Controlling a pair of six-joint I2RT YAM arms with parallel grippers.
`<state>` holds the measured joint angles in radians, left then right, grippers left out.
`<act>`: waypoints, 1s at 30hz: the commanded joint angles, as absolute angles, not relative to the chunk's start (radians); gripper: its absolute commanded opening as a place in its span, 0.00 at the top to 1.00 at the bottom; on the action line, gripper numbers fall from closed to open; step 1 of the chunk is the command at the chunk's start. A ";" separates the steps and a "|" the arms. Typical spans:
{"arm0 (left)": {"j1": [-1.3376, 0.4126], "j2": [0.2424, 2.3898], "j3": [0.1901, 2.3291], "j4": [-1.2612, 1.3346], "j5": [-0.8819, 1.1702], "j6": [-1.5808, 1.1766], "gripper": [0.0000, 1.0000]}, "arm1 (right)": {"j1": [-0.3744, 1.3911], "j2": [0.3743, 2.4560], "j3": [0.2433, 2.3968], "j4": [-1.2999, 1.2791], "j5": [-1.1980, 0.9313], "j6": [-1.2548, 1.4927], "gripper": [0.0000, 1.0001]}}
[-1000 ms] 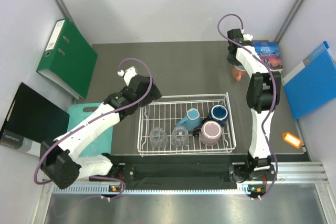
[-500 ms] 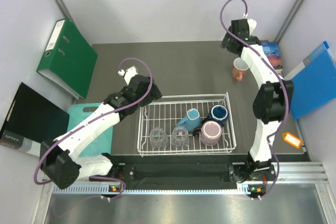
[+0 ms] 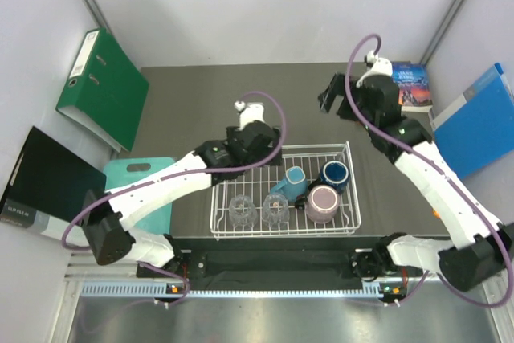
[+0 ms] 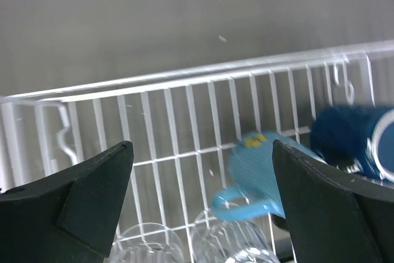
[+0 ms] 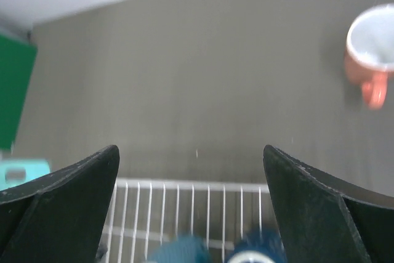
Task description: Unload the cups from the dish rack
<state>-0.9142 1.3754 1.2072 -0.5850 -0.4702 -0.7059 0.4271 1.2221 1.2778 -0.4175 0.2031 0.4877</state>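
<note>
The white dish rack (image 3: pixel 349 198) holds a light blue mug (image 3: pixel 293 178), a dark navy mug (image 3: pixel 334 173), a mauve-pink mug (image 3: pixel 323 202) and two clear tumblers (image 3: pixel 242 210). My left gripper (image 3: pixel 270 150) is open and empty over the rack's far rim (image 4: pixel 184 81). In the left wrist view the light blue mug (image 4: pixel 265 164), the navy mug (image 4: pixel 354 140) and the tumblers (image 4: pixel 231 241) lie below it. My right gripper (image 3: pixel 333 104) is open and empty above the table behind the rack. The orange mug (image 5: pixel 372 53) stands on the table; the right arm hides it in the top view.
A green binder (image 3: pixel 100 86) leans at the far left, and a teal cutting board (image 3: pixel 132 190) lies left of the rack. A book (image 3: pixel 409 82) and a blue folder (image 3: pixel 478 122) are at the far right. A small orange tag (image 3: pixel 447 214) lies near the right front.
My left arm has swung right, from beside the rack to over its far rim. My right arm has drawn back from the orange mug toward the rack, leaving the mug on the table.
</note>
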 commanded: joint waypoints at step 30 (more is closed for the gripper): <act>-1.068 1.554 1.201 -0.446 -0.095 -0.086 0.01 | 0.459 0.784 0.985 -0.587 0.037 0.446 0.00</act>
<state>-1.0657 1.5040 1.2179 -0.5056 -0.0937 -0.1268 0.4515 0.8185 0.9878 -0.5838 0.0322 0.4461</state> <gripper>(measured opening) 0.987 0.993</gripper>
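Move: The light blue mug lies in the rack about 9 cm to the left hand's right, some 2 cm back and 11 cm below its open fingers. The dark blue mug stands about 11 cm right of the light blue mug and 2 cm farther out; the mauve mug is 8 cm to its right and 6 cm nearer the base. The nearer glass is about 4 cm right of the left hand and 9 cm back. From the right hand the light blue mug is roughly 7 cm left, 8 cm back and 22 cm down. The left hand, empty and wide open, swings right and back over the rack by some 10 cm towards the light blue mug, turning about 45 degrees clockwise until its fingers point mostly to the right and down, then sinks the last few centimetres to hover just above the mug. Meanwhile the right hand, also open and empty, draws back about 11 cm and drops some 4 cm, away from the terracotta cup standing by the book and towards the rack's far right corner, turning slightly counter-clockwise. ##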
